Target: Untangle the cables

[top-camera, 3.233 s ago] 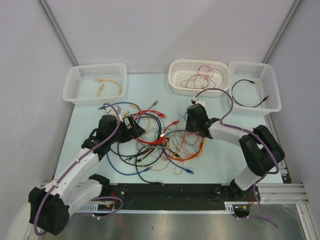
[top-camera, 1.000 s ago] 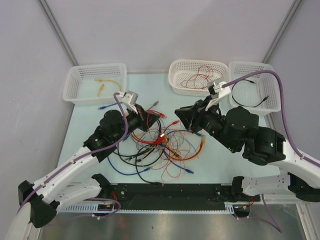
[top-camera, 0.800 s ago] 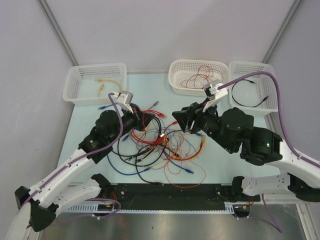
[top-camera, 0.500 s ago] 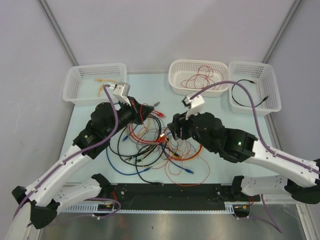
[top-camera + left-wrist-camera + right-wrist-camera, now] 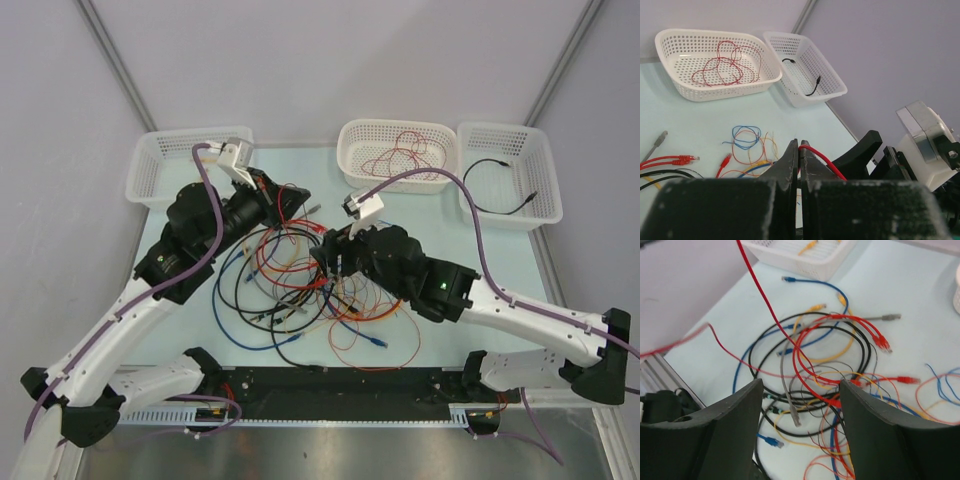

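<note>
The cables (image 5: 300, 285) lie as a tangle of red, orange, yellow, blue, black and grey loops in the middle of the table. My left gripper (image 5: 298, 198) is raised over the tangle's back left, shut on a red cable (image 5: 826, 161) that shows pinched at its tips (image 5: 800, 148). That red cable (image 5: 757, 287) slants up taut across the right wrist view. My right gripper (image 5: 330, 256) hovers open over the middle of the tangle (image 5: 815, 360). Nothing is between its fingers (image 5: 732, 415).
Three white baskets stand along the back: the left one (image 5: 160, 160) holds an orange cable, the middle one (image 5: 398, 128) a thin red wire, the right one (image 5: 540, 165) a black cable. Thin blue and orange loops (image 5: 747, 137) lie apart near the middle basket.
My left gripper has lifted and moved toward the back of the table with the red cable, stretching it. My right gripper has opened and swung left over the tangle.
</note>
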Robot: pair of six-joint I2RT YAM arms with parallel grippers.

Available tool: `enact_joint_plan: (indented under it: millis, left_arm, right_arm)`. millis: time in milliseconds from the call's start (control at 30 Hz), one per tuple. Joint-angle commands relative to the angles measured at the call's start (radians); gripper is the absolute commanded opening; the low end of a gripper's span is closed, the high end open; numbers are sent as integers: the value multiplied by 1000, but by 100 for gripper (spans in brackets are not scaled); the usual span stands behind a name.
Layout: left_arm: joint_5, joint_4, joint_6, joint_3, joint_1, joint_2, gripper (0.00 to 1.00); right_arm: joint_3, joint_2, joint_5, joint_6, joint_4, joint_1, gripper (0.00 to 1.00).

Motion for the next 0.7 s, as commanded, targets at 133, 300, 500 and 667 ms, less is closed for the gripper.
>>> enact_joint_plan:
  millis: [133,300,500,667]
  left_arm:
    - [35,-18,-7,65,3,6,0]
    - [38,-24,-11,65,3,0,0]
    - [29,-41,-8,53,5,-8,0]
    - [-47,-30,9,-1,3,-57,0]
  right_arm:
    - [-30,61,-62,-22,314,-37,65]
    - [-30,111,-91,1,378,-89,54]
    - [-30,101,-105,-6,424,-106,0]
    - [-28,-8,-60,-24,375,-106,0]
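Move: The red cable strand hanging from the left gripper's shut fingers crosses about 5 cm ahead of the open right hand, 3 cm to its left and 1 cm higher; from the left hand that stretch lies roughly 2 cm back, 3 cm right and 8 cm below. From the right hand, the cable heap's middle is some 28 cm below, 3 cm ahead and 1 cm left, and the pair of red plugs about 18 cm ahead, 4 cm left and 28 cm below. Forward and leftward by about 5.5 cm in all, rising only slightly near the end, the right hand reaches under the left gripper to the hanging red strand, its fingertips tilting up some 10 degrees. Its open fingers shut late in the reach and pinch the strand. The left hand stays in place and keeps its pinch on the same cable. ##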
